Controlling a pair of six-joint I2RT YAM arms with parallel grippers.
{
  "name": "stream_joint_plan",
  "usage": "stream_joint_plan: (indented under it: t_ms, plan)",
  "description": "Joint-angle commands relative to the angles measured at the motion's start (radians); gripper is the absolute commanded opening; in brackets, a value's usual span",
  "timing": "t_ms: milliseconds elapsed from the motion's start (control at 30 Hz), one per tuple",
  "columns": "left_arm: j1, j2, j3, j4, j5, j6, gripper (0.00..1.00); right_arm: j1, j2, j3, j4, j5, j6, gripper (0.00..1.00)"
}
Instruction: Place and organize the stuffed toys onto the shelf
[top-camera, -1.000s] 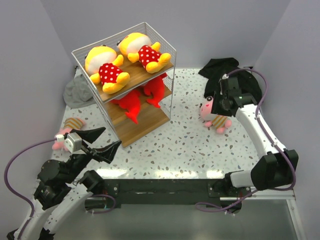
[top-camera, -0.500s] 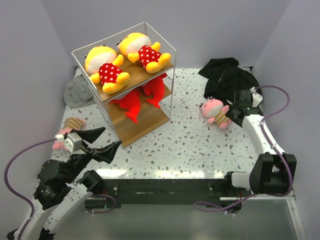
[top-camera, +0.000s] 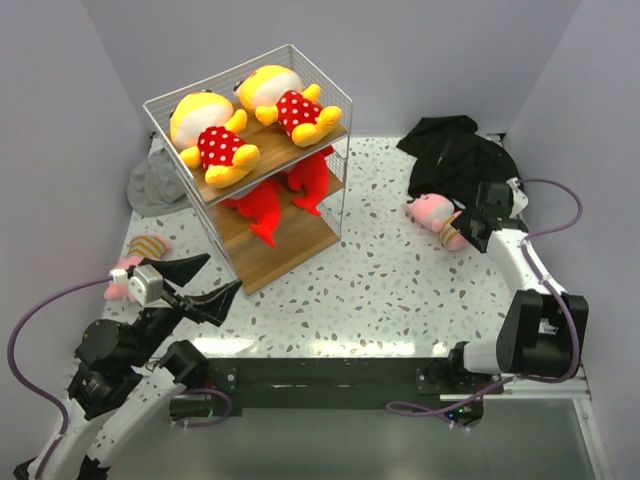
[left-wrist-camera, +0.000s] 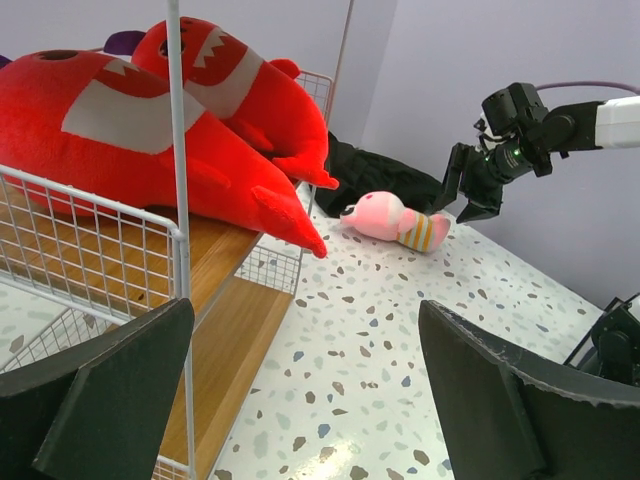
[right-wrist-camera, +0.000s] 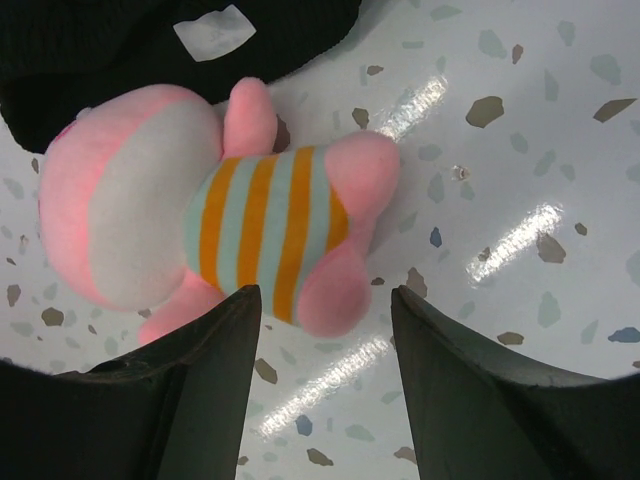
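The white wire shelf (top-camera: 337, 93) stands at the back left. Two yellow dolls (top-camera: 205, 135) (top-camera: 285, 100) lie on its top board. Beneath them, on the middle board, are two red sharks (top-camera: 262, 210) (top-camera: 312, 180), close up in the left wrist view (left-wrist-camera: 130, 130). A pink striped toy (top-camera: 435, 212) (right-wrist-camera: 270, 235) lies on its side by the black cloth. My right gripper (top-camera: 478, 225) (right-wrist-camera: 322, 295) is open just right of it, fingertips beside its legs, holding nothing. A second pink toy (top-camera: 135, 262) lies at the far left. My left gripper (top-camera: 200, 285) (left-wrist-camera: 305, 305) is wide open before the shelf.
A black cloth heap (top-camera: 455, 150) (right-wrist-camera: 120, 50) sits at the back right, touching the pink toy's head. A grey hat (top-camera: 155, 185) lies behind the shelf's left side. Purple walls close in on three sides. The shelf's bottom board (left-wrist-camera: 230, 350) juts toward my left gripper.
My right gripper swung from above the pink toy to its right and came down low, jaws spreading wider. The toy tipped onto its side and shifted back. The left arm stayed still.
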Motion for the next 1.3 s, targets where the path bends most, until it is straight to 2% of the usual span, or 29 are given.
stream_joint_plan:
  t_ms: [0,133,433,567,600,667,700,767,933,1267]
  plan:
    - [-0.004,-0.088,-0.005,0.026,-0.011,-0.015,1.00,-0.007,0.039,-0.032,0.110,-0.001,0.035,0.58]
    - [-0.004,-0.086,-0.005,0.026,-0.012,-0.015,1.00,-0.013,0.108,-0.032,0.150,-0.015,0.031,0.57]
    - [-0.004,-0.085,-0.004,0.026,-0.015,-0.015,1.00,-0.013,0.121,-0.051,0.201,-0.040,0.020,0.55]
    - [-0.004,-0.080,-0.004,0.026,-0.017,-0.015,1.00,-0.013,0.104,-0.054,0.201,-0.067,0.011,0.36]
    - [-0.004,-0.080,-0.004,0.026,-0.015,-0.015,1.00,-0.012,0.084,-0.060,0.201,-0.082,0.004,0.22]
    - [-0.004,-0.079,-0.004,0.026,-0.015,-0.015,1.00,-0.012,0.055,-0.074,0.207,-0.133,0.001,0.10]
    - [-0.005,-0.076,-0.004,0.026,-0.015,-0.015,1.00,-0.007,0.015,-0.089,0.199,-0.168,0.010,0.00]
    - [-0.004,-0.073,-0.004,0.025,-0.015,-0.015,1.00,0.025,-0.043,-0.113,0.197,-0.187,0.021,0.00]
    - [-0.004,-0.071,-0.004,0.026,-0.015,-0.015,1.00,0.167,-0.223,-0.170,0.121,-0.122,0.076,0.00]
    - [-0.004,-0.077,-0.004,0.026,-0.019,-0.015,1.00,0.416,-0.480,-0.301,0.020,-0.115,0.194,0.00]
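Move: The pink striped toy's middle is about 6 cm to the left of my right hand, 5 cm ahead and 4 cm lower, with its feet almost straight under my fingers. Some 18 cm straight ahead of the same hand lies the black jacket; the shelf's nearest right post is about 36 cm to the left and roughly level fore and aft. From my left hand the toy is some 54 cm to the right, 26 cm forward and 26 cm down. With my right hand I sink about 4 cm, easing slightly forward, onto the foot end of the pink toy, and close my half-open fingers to pinch a foot. Then I lift and carry the toy quickly by that foot some 13 cm to the left, towards the shelf, also drawing back about 7 cm and turning roughly 20 degrees counter-clockwise. ##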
